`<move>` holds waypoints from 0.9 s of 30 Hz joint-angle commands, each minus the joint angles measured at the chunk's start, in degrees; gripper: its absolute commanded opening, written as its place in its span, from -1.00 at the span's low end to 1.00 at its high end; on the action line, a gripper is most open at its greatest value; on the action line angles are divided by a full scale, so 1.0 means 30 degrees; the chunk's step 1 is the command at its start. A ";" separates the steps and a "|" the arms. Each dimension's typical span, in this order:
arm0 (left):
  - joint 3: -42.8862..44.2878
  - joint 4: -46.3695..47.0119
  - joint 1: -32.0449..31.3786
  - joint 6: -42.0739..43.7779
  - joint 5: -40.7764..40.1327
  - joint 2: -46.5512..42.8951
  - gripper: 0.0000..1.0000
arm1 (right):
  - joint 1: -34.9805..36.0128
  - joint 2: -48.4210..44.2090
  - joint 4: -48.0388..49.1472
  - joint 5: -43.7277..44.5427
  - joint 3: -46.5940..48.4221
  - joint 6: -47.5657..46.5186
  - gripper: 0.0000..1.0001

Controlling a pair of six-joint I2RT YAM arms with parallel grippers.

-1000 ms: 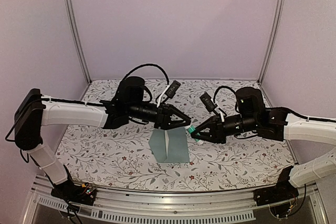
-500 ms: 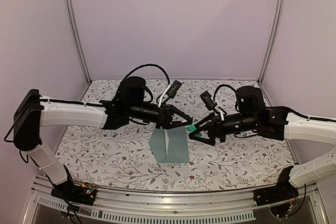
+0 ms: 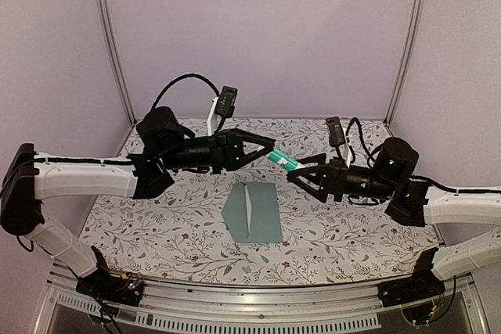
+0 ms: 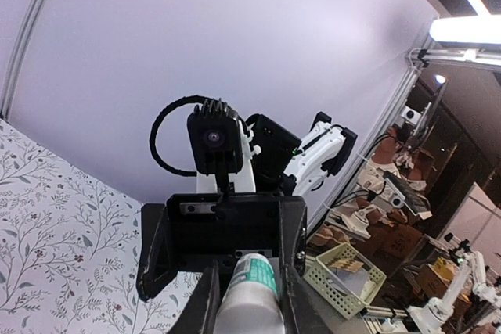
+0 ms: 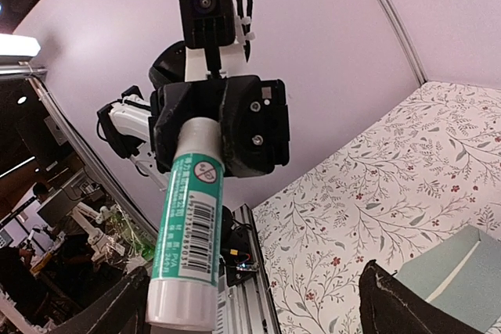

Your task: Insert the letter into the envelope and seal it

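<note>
The pale teal envelope (image 3: 262,215) lies flat on the table's middle, with a thin whitish strip (image 3: 247,207) running down it; one corner of the envelope (image 5: 462,271) shows in the right wrist view. The letter is not in view. My left gripper (image 3: 266,147) hangs above and behind the envelope, shut on the white end of a white-and-green glue stick (image 3: 282,161). The stick (image 5: 189,217) points toward my right gripper (image 3: 300,175). That gripper (image 5: 254,299) stands open, its fingers wide on either side of the stick's free end and not touching it. In the left wrist view, the left gripper (image 4: 247,291) clamps the stick (image 4: 252,283).
A floral-patterned cloth (image 3: 156,217) covers the table. Pale walls and metal posts (image 3: 109,44) enclose the back and sides. An aluminium rail (image 3: 258,303) runs along the near edge by the arm bases.
The glue stick passed from my right gripper to my left. The left shut on it and rose up and back; the right opened wide and rose too.
</note>
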 commanded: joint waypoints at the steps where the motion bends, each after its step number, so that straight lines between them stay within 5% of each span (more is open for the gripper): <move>1: -0.0407 0.2835 0.0065 -0.1230 -0.1074 -0.0221 -1.00 | 0.0196 0.0405 0.4424 -0.0293 0.0175 0.1625 0.75; 12: -0.0483 0.5124 0.0121 -0.2154 -0.1069 0.0992 -1.00 | 0.0350 0.1703 0.5105 -0.0355 0.1226 0.2499 0.12; 21: -0.0499 0.4416 0.0110 -0.1689 -0.1475 0.1156 -1.00 | 0.0438 0.2359 0.4860 0.0193 0.1989 0.2634 -0.12; 27: -0.0507 0.4457 0.0125 -0.1578 -0.1619 0.1311 -1.00 | 0.0465 0.3041 0.4695 -0.0110 0.2519 0.2740 -0.55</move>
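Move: The glue stick, held by one end in my left hand, has its middle about 4 cm right of that hand. From my open right hand, the stick's middle is about 4 cm left, 3 cm above and roughly level in depth. The envelope lies open on the table: from my right hand it is about 9 cm left, 3 cm farther out and some 27 cm below. I lift my right hand about 5 cm, mostly at the start, tipping its fingers up some 10 degrees. Then I ease it about 2 cm left, closing its wide-open fingers most of the way around the glue stick's free end. My left hand keeps its grip on the other end, drifting slightly forward and up and tilting a little to raise the free end. ##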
